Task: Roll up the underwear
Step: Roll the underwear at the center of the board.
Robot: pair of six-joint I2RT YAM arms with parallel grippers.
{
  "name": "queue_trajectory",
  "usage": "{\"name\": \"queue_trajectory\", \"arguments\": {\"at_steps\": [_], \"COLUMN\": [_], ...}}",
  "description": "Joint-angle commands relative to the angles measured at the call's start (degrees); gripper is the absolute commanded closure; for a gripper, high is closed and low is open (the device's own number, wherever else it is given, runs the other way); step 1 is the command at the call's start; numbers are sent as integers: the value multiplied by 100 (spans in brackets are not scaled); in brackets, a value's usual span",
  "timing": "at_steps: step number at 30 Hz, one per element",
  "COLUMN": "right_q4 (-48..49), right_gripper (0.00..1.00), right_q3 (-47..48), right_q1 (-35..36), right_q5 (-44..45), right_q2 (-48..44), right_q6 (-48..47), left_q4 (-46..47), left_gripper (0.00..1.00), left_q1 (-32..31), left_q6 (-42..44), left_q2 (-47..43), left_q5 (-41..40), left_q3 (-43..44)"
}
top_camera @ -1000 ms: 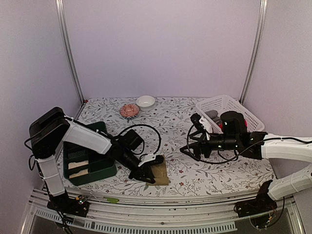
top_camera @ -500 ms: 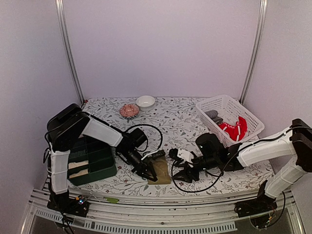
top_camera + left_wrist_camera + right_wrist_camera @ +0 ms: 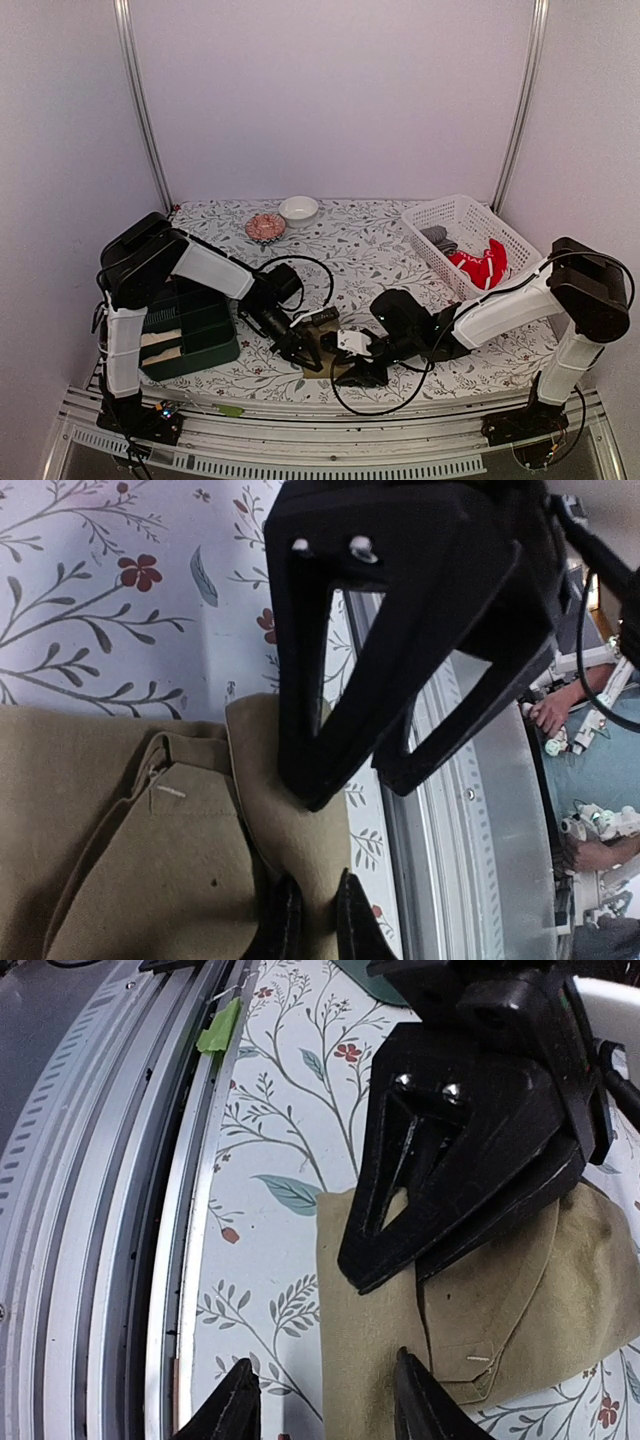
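The khaki-tan underwear (image 3: pixel 328 352) lies flat near the table's front edge. My left gripper (image 3: pixel 308 358) is shut, pinching a fold of this khaki underwear (image 3: pixel 150 860) between its fingertips (image 3: pixel 287 910). Facing it from the right, my right gripper (image 3: pixel 346 368) hovers low with its jaws apart. In the right wrist view that gripper (image 3: pixel 325 1360) straddles the khaki underwear's (image 3: pixel 370 1340) near edge, one finger over cloth, the other over bare table. More underwear, a red piece (image 3: pixel 482 264) and a grey one (image 3: pixel 436 237), rests in the white basket.
The white basket (image 3: pixel 470 212) stands at the back right. A green box (image 3: pixel 205 345) holding cream cloth sits at the left. A white bowl (image 3: pixel 299 208) and a pink dish (image 3: pixel 266 226) are at the back. The metal front rail (image 3: pixel 130 1160) runs close by.
My right arm has swung from beside the basket down and left to the khaki underwear, its jaws narrowing. The left gripper has kept its pinch on the cloth.
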Motion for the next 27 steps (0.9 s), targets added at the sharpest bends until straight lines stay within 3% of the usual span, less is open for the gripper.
{"name": "queue_trajectory", "arguments": {"at_steps": [1, 3, 6, 7, 8, 15, 22, 27], "right_q4": [120, 70, -28, -96, -212, -1163, -2139, -2829], "right_gripper": [57, 66, 91, 98, 100, 100, 100, 100], "right_q3": [70, 115, 192, 233, 289, 907, 1601, 2238], "right_q1": [48, 44, 51, 50, 46, 51, -190, -668], "right_q5": [0, -17, -105, -136, -180, -653, -1231, -2120], "right_q2": [278, 356, 327, 332, 340, 586, 987, 1531], "right_q6": [-168, -153, -47, 6, 38, 511, 1343, 1822], "left_q4": [-235, -209, -76, -10, 82, 1055, 2840, 4018], "left_gripper": [99, 98, 95, 92, 88, 49, 39, 37], "left_q1": [53, 55, 54, 55, 63, 265, 385, 191], "left_q6": [77, 57, -12, -58, -101, -518, -984, -1274], "left_q2": [259, 242, 127, 21, -82, -1673, -3715, -4964], "left_q5": [-631, -665, -747, -813, -891, -1578, -2815, -3681], "left_q3": [-79, -95, -187, -234, -309, -935, -2251, -3407]}}
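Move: The folded underwear's near fold is pinched in my left fingertips, with the underwear's middle about 5 cm ahead of them. My right fingers stand half open over the fold's right end, which is 1 cm to their left and 1 cm below; the underwear's middle is 5 cm ahead and 6 cm left of them. From my left hand, the green tray's middle is some 30 cm left and 15 cm ahead, and the table's near edge is 7 cm back. My right hand settles just under 1 cm and shuts on the right end of the near fold while my left still holds it. Then my left fingers open and let go, and my left hand lifts about 12 cm, swinging forward and left towards the green tray, its fingers tipping up. Keeping its pinch, my right hand draws 2 to 3 cm left and rolls forward about 25 degrees. ##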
